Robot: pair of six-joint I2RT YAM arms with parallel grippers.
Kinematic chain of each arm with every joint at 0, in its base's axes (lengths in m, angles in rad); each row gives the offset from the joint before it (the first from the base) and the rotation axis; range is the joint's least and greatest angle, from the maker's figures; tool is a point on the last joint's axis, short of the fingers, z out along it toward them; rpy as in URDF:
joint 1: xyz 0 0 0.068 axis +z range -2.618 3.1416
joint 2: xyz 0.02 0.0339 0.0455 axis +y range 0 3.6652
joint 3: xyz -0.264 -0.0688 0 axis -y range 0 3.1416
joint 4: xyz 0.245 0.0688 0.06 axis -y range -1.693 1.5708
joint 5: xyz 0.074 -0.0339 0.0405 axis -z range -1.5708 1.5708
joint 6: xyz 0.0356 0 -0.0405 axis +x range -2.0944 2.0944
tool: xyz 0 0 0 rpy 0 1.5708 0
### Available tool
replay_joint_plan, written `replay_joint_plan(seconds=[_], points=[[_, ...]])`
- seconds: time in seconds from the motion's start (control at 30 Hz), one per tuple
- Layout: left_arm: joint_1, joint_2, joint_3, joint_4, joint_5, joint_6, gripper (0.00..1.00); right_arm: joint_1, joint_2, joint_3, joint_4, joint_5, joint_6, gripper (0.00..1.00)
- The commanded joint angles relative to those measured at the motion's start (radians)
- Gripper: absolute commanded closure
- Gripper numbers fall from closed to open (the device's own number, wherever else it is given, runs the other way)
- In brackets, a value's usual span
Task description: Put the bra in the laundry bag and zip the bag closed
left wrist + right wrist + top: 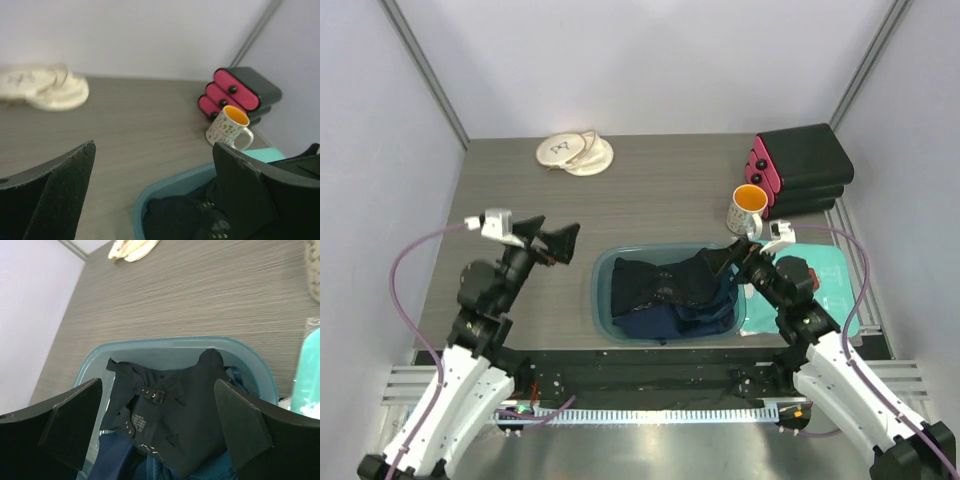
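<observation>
The black bra (pixel 665 283) lies on top of navy clothes inside a teal tub (pixel 601 290) at the table's near middle; its hook clasp and label show in the right wrist view (pixel 170 405). The cream laundry bag (pixel 575 152) rests at the far left of the table, also seen blurred in the left wrist view (pixel 45 87). My right gripper (pixel 735 262) hangs open over the tub's right rim, the bra below its fingers (pixel 250 425). My left gripper (pixel 552 243) is open, above the table left of the tub (pixel 165 200), empty.
An orange-lined mug (pixel 747 208) stands right of the tub, beside a black and pink drawer box (pixel 803 168). A flat teal pouch (pixel 828 285) lies at the right. Navy clothes (pixel 670 322) fill the tub's front.
</observation>
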Motion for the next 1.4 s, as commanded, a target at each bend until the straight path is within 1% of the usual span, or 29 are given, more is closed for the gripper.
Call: replay_joint_plan(seconds=[0.0, 0.03, 0.07, 0.1, 0.13, 0.17, 0.2, 0.27, 0.3, 0.33, 0.4, 0.43, 0.5, 0.53, 0.57, 0.6, 0.63, 0.73, 0.77, 0.87, 0.9, 0.97, 1.03, 1.1, 1.17, 1.2, 1.23, 1.3, 1.37], points=[[0.002, 0.266, 0.278, -0.441, -0.340, -0.189, 0.00, 0.000, 0.063, 0.184, -0.246, 0.100, -0.044, 0.00], [0.002, 0.323, 0.379, -0.510, -0.370, -0.229, 0.01, -0.001, 0.085, 0.206, -0.289, 0.100, -0.045, 0.00], [0.005, 0.371, 0.419, -0.551, -0.375, -0.234, 0.00, 0.000, 0.093, 0.227, -0.306, 0.100, -0.057, 0.00], [0.005, 0.464, 0.447, -0.542, -0.346, -0.166, 0.00, 0.000, 0.100, 0.270, -0.326, 0.100, -0.086, 0.00], [0.008, 0.503, 0.485, -0.521, -0.281, -0.132, 0.00, 0.000, 0.105, 0.290, -0.365, 0.100, -0.100, 0.00], [0.008, 0.541, 0.502, -0.504, -0.263, -0.122, 0.00, 0.000, 0.106, 0.322, -0.379, 0.098, -0.113, 0.00], [0.011, 0.633, 0.517, -0.467, -0.260, -0.106, 0.00, 0.000, 0.105, 0.334, -0.392, 0.094, -0.126, 0.00], [0.033, 0.742, 0.625, -0.473, -0.245, -0.090, 0.00, 0.000, 0.088, 0.362, -0.430, 0.095, -0.123, 0.00], [0.040, 0.861, 0.671, -0.494, -0.240, -0.067, 0.00, 0.000, 0.082, 0.371, -0.442, 0.098, -0.117, 0.00], [0.056, 0.942, 0.786, -0.514, -0.233, -0.055, 0.00, 0.000, 0.077, 0.381, -0.467, 0.092, -0.122, 0.00], [0.085, 1.088, 0.934, -0.571, -0.190, -0.044, 0.00, 0.000, 0.070, 0.400, -0.485, 0.069, -0.134, 0.00], [0.118, 1.255, 1.094, -0.639, -0.170, -0.070, 0.00, 0.000, 0.070, 0.407, -0.502, 0.051, -0.143, 0.00], [0.163, 1.415, 1.262, -0.703, -0.057, -0.114, 0.01, 0.000, 0.070, 0.423, -0.522, 0.034, -0.145, 0.00], [0.203, 1.548, 1.418, -0.764, -0.036, -0.194, 0.02, 0.000, 0.070, 0.431, -0.545, 0.034, -0.149, 0.00], [0.223, 1.618, 1.488, -0.772, 0.012, -0.229, 0.05, -0.001, 0.071, 0.443, -0.554, 0.031, -0.149, 0.00], [0.237, 1.670, 1.543, -0.772, 0.014, -0.268, 0.10, 0.000, 0.068, 0.445, -0.559, 0.026, -0.149, 0.00], [0.254, 1.757, 1.632, -0.755, 0.001, -0.333, 0.11, 0.000, 0.065, 0.448, -0.567, 0.022, -0.151, 0.00], [0.283, 1.847, 1.686, -0.685, -0.056, -0.449, 0.11, 0.000, 0.056, 0.445, -0.568, 0.005, -0.148, 0.00], [0.292, 1.885, 1.685, -0.637, -0.061, -0.543, 0.12, 0.000, 0.054, 0.447, -0.571, 0.008, -0.154, 0.00], [0.317, 1.949, 1.699, -0.641, -0.078, -0.682, 0.15, 0.000, 0.044, 0.453, -0.588, 0.028, -0.154, 0.00], [0.317, 1.957, 1.711, -0.648, -0.144, -0.696, 0.15, 0.000, 0.040, 0.453, -0.591, 0.020, -0.154, 0.00], [0.314, 1.966, 1.699, -0.635, -0.185, -0.733, 0.13, 0.000, 0.028, 0.453, -0.594, 0.020, -0.154, 0.00], [0.315, 1.988, 1.657, -0.557, -0.180, -0.808, 0.14, 0.000, 0.021, 0.453, -0.596, 0.021, -0.149, 0.00], [0.323, 2.032, 1.668, -0.537, -0.161, -0.872, 0.17, 0.000, 0.013, 0.456, -0.594, 0.021, -0.146, 0.00], [0.330, 2.052, 1.670, -0.505, -0.122, -0.882, 0.39, 0.000, 0.013, 0.456, -0.594, 0.018, -0.136, 0.00], [0.333, 2.057, 1.671, -0.503, -0.116, -0.883, 0.65, 0.000, 0.016, 0.454, -0.596, 0.011, -0.134, 0.00], [0.340, 2.045, 1.664, -0.517, -0.114, -0.880, 0.75, 0.000, 0.020, 0.453, -0.594, -0.001, -0.128, 0.00], [0.341, 1.997, 1.578, -0.491, -0.127, -0.847, 0.87, 0.000, 0.036, 0.451, -0.596, -0.015, -0.122, 0.00], [0.341, 1.886, 1.504, -0.477, -0.195, -0.759, 0.93, 0.000, 0.050, 0.437, -0.588, -0.032, -0.114, 0.00]])
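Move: The laundry bag lies flat about 44 cm ahead of the left hand, 2 cm to its left and 27 cm below. The tub holding the bra sits some 3 cm ahead and 22 cm right, with the mug about 20 cm ahead and 42 cm right, both some 25 cm below. From the right hand, the bag is roughly 44 cm ahead, 35 cm left and 14 cm down. Left hand sweeps forward about 40 cm and down 25, pinches the laundry bag's left edge; right hand rises slightly. ##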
